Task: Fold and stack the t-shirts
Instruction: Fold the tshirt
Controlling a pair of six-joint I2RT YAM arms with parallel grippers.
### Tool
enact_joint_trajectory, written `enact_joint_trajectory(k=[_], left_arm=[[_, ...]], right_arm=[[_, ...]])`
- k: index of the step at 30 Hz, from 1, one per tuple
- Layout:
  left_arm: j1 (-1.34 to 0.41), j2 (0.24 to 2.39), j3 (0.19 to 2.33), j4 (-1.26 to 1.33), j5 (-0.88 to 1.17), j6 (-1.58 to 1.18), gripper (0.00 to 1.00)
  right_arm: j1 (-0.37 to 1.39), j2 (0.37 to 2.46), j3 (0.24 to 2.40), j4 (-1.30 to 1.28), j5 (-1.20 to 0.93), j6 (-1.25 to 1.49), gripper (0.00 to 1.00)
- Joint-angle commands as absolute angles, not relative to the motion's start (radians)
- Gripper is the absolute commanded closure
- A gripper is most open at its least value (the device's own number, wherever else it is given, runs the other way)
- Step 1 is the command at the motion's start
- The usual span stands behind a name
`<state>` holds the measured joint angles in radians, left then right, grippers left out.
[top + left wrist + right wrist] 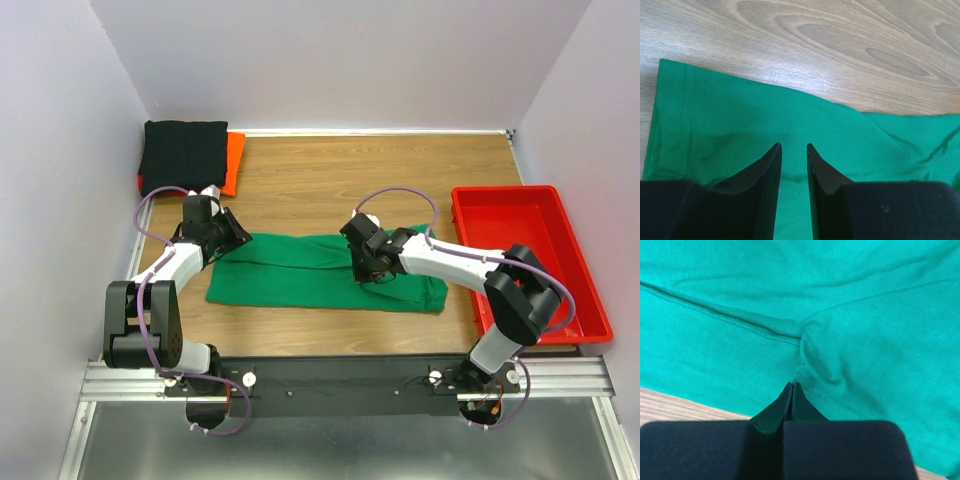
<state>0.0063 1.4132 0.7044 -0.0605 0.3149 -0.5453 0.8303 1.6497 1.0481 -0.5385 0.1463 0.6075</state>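
Note:
The green t-shirt point(300, 275) lies as a long folded band across the middle of the wooden table. My left gripper point(235, 235) is over its left end, and in the left wrist view its fingers point(793, 146) stand a little apart above the green cloth point(740, 125) with nothing pinched. My right gripper point(368, 272) is down on the shirt's middle. In the right wrist view it point(792, 385) is shut, with a puckered fold of the green cloth point(865, 340) caught at its tips near a stitched hem. A folded black t-shirt point(185, 152) lies on the orange-red one point(234, 160) at the back left corner.
A red plastic tray point(500, 192) stands at the right side of the table, beside the right arm's elbow. Walls close in the table on the left, back and right. Bare wood point(330, 180) shows behind the green shirt.

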Motion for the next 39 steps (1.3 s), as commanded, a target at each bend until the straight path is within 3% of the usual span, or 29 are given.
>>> enact_joint_trajectory(k=[1,3,5,9,13,20,23,29,32,39], left_arm=[[0.003,1.419,0.701,-0.040,0.342,-0.529,0.66],[0.003,1.419,0.699,-0.041,0.342,-0.528,0.66],[0.003,1.416,0.696,-0.041,0.345,-0.526,0.66],[0.003,1.404,0.699,-0.041,0.348,-0.528,0.65],[-0.024,1.390,0.706,-0.054,0.327,-0.543,0.65],[-0.126,1.379,0.704,-0.087,0.065,-0.652,0.66],[-0.127,1.382,0.661,-0.091,0.016,-0.712,0.71],[-0.127,1.407,0.597,-0.097,-0.067,-0.764,0.71],[-0.127,1.420,0.557,-0.088,-0.055,-0.798,0.76],[-0.127,1.408,0.548,-0.097,-0.051,-0.804,1.00]], right_arm=[[0.838,1.681,1.080,-0.523,0.110,0.637,1.00],[0.838,1.684,1.078,-0.520,0.110,0.637,0.99],[0.838,1.675,1.071,-0.522,0.123,0.643,0.91],[0.838,1.600,1.062,-0.522,0.170,0.655,0.51],[0.835,1.510,1.039,-0.526,0.267,0.676,0.36],[0.749,1.488,0.999,-0.528,0.336,0.713,0.35],[0.684,1.505,0.982,-0.514,0.341,0.718,0.36],[0.594,1.526,0.910,-0.450,0.301,0.712,0.36],[0.572,1.523,0.865,-0.422,0.287,0.721,0.36],[0.506,1.548,0.788,-0.351,0.218,0.730,0.36]])
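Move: From the left hand, the t-shirt's upper-layer edge near its hem end lies about 3 cm back, 1 cm left and 5 cm below; the hem end itself is some 6 cm back and 8 cm left. From the right hand, shut at the folded-in sleeve's tip right at its pads, the next patch of sleeve lies about 4 cm ahead, 11 cm right and 3 cm down; the collar is roughly 5 cm ahead, 18 cm right. The right fingers let go of the folded-in sleeve and open wide, rise about 5 cm clear, then carry on right and a little forward, sinking low over the sleeve nearer the collar and turning clockwise. The left hand edges right a couple of centimetres, swings back left, and drops about 5 cm while drawing back, turning some 15 degrees counter-clockwise as its fingers shut on the upper-layer edge near the hem. ##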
